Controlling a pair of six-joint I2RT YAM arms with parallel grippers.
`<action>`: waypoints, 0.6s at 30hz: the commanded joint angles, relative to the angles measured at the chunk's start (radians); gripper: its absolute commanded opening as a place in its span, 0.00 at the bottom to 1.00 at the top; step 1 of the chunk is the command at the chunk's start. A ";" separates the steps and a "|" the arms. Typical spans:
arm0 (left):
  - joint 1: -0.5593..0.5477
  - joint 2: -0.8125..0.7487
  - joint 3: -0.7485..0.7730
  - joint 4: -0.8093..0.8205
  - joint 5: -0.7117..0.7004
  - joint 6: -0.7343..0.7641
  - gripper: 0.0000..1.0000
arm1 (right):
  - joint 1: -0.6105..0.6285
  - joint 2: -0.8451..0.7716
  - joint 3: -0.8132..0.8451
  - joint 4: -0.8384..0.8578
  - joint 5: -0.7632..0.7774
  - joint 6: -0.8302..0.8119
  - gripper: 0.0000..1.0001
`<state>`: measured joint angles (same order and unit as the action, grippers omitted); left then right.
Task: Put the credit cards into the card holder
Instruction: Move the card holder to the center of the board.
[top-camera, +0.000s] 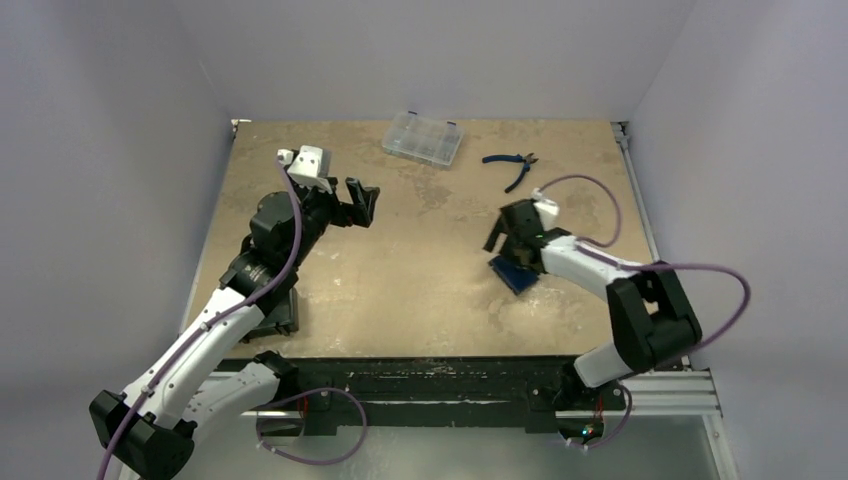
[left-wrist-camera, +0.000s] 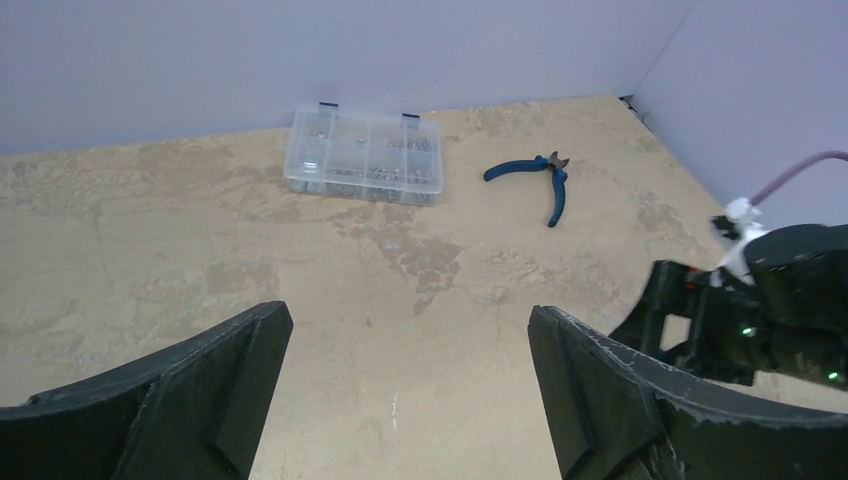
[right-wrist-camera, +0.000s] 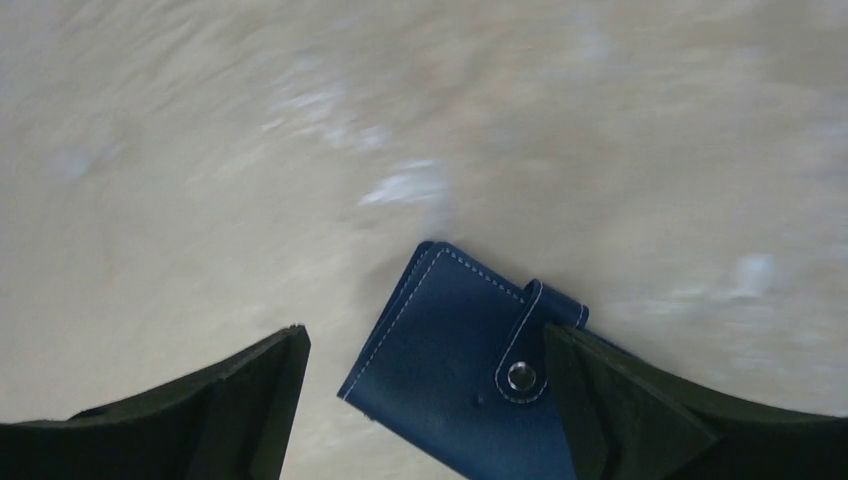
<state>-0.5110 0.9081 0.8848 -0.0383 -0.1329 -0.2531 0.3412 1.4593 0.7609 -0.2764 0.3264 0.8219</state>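
Observation:
The card holder (right-wrist-camera: 450, 370) is a navy wallet with white stitching. It lies folded on the table with its snap tab fastened over a light stud. In the top view the card holder (top-camera: 515, 272) shows right of centre, partly under my right arm. My right gripper (right-wrist-camera: 420, 335) hovers open just over it, and its right finger covers the wallet's tab side in the wrist view. From above, the right gripper (top-camera: 508, 240) points down and leftward. My left gripper (top-camera: 362, 200) is open and empty over bare table at the left, as the left gripper (left-wrist-camera: 410, 320) shows in its own view. The credit cards are out of view.
A clear plastic compartment case (top-camera: 422, 138) (left-wrist-camera: 365, 155) sits at the back centre. Blue-handled pliers (top-camera: 512, 165) (left-wrist-camera: 545, 180) lie to its right. Walls close the table on three sides. My right arm (left-wrist-camera: 780, 300) appears at the right edge of the left wrist view.

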 joint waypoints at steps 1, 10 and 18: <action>0.003 0.005 0.013 0.043 0.035 -0.026 0.97 | 0.257 0.164 0.121 -0.114 -0.032 0.067 0.99; -0.006 0.024 0.010 0.046 0.052 -0.028 0.97 | 0.240 0.033 0.123 -0.027 -0.120 -0.152 0.99; -0.025 0.071 0.008 0.040 0.121 -0.107 0.97 | 0.219 0.049 0.070 -0.015 -0.314 -0.250 0.99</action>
<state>-0.5259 0.9451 0.8848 -0.0380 -0.0757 -0.2943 0.5632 1.5276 0.8848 -0.3439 0.1337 0.6292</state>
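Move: The card holder lies almost under the right hand, about 2 cm back, 2 cm to its right and 2 cm below the hand point. The middle of the board is some 20 cm to this hand's left and 7 cm farther out; the pliers lie roughly 24 cm ahead and 2 cm to the right, the clear organizer box about 31 cm ahead and 20 cm left. From the left hand the card holder is about 27 cm to the right, 2 cm ahead and 27 cm below. With its fingers still wide open and its right finger on the strap side of the card holder, the right hand goes on sweeping quickly left, low over the board, about 12 cm towards the middle, carrying the holder along without gripping it. It then turns back about 2.5 cm to the right, easing some 2 cm towards the base and rising by 1 to 2 cm, and over the whole stroke the wrist turns counter-clockwise by roughly 25 degrees. ##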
